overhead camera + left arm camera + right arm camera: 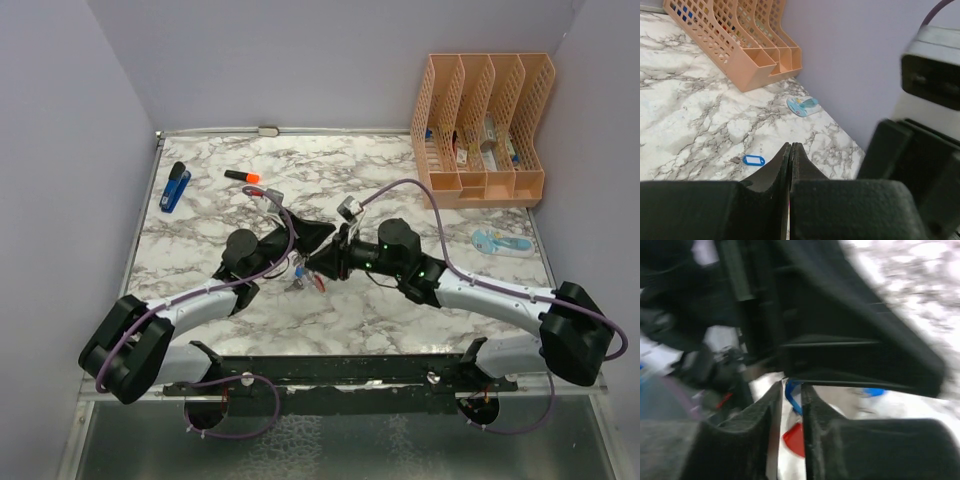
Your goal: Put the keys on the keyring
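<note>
The two arms meet at mid-table. In the top view my left gripper [328,234] points right over a small cluster of blue-headed keys [299,270] and the keyring's red loop [319,283]. Its wrist view shows my left gripper [790,146] with jaws pressed together and a thin red sliver low in the seam. A lone key [754,160] tag lies on the marble beyond. My right gripper [316,265] faces left. Its blurred wrist view shows my right gripper [792,386] slightly open, a blue key head [794,397] in the gap and the keyring's red loop [796,437] beneath.
A peach desk organizer [480,125] stands at the back right, with a pale-blue flat item [500,242] in front of it. A dark-blue stapler-like thing [175,187] and a black marker with orange cap [243,177] lie at the back left. Purple walls close in on three sides.
</note>
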Robot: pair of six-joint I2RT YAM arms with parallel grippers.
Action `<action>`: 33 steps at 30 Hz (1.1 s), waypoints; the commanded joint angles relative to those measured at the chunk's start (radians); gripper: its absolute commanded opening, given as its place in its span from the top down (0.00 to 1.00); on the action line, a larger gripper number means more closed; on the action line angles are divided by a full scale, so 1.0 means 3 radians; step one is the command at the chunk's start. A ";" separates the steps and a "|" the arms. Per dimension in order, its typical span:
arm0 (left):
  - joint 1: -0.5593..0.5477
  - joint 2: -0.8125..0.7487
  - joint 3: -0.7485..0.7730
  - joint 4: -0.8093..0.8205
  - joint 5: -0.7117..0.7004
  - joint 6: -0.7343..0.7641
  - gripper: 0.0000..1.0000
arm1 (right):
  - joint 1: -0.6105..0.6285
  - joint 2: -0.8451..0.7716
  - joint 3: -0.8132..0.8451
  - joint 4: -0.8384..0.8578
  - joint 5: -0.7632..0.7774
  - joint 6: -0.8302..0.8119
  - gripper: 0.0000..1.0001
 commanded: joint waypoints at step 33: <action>0.2408 -0.0329 0.2193 -0.4167 0.0232 0.2251 0.44 | 0.0599 0.0997 0.1071 -0.2190 0.0365 -0.0492 0.47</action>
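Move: The keyring, a grey plate with a red grip and blue-tagged keys on its rings, is right by the right fingertips: about 5 cm below that hand, 2 cm back and 1 cm to its left. From the left hand it lies roughly 7 cm back, 5 cm left and 10 cm below. A blue tag on the table is some 17 cm right of the right hand, 6 cm ahead and 19 cm below. The marker lies about 22 cm left of the left hand, 20 cm ahead and 23 cm below. The keyring with its keys comes free of the right fingers as they open to half; that hand jerks back, rises about 6 cm while easing right, then sinks some 16 cm, drifting back and left, fingertips dipping. The left hand, still shut at first, waits, then sweeps about 24 cm left and 12 cm forward, rising, turning counter-clockwise and opening halfway. ##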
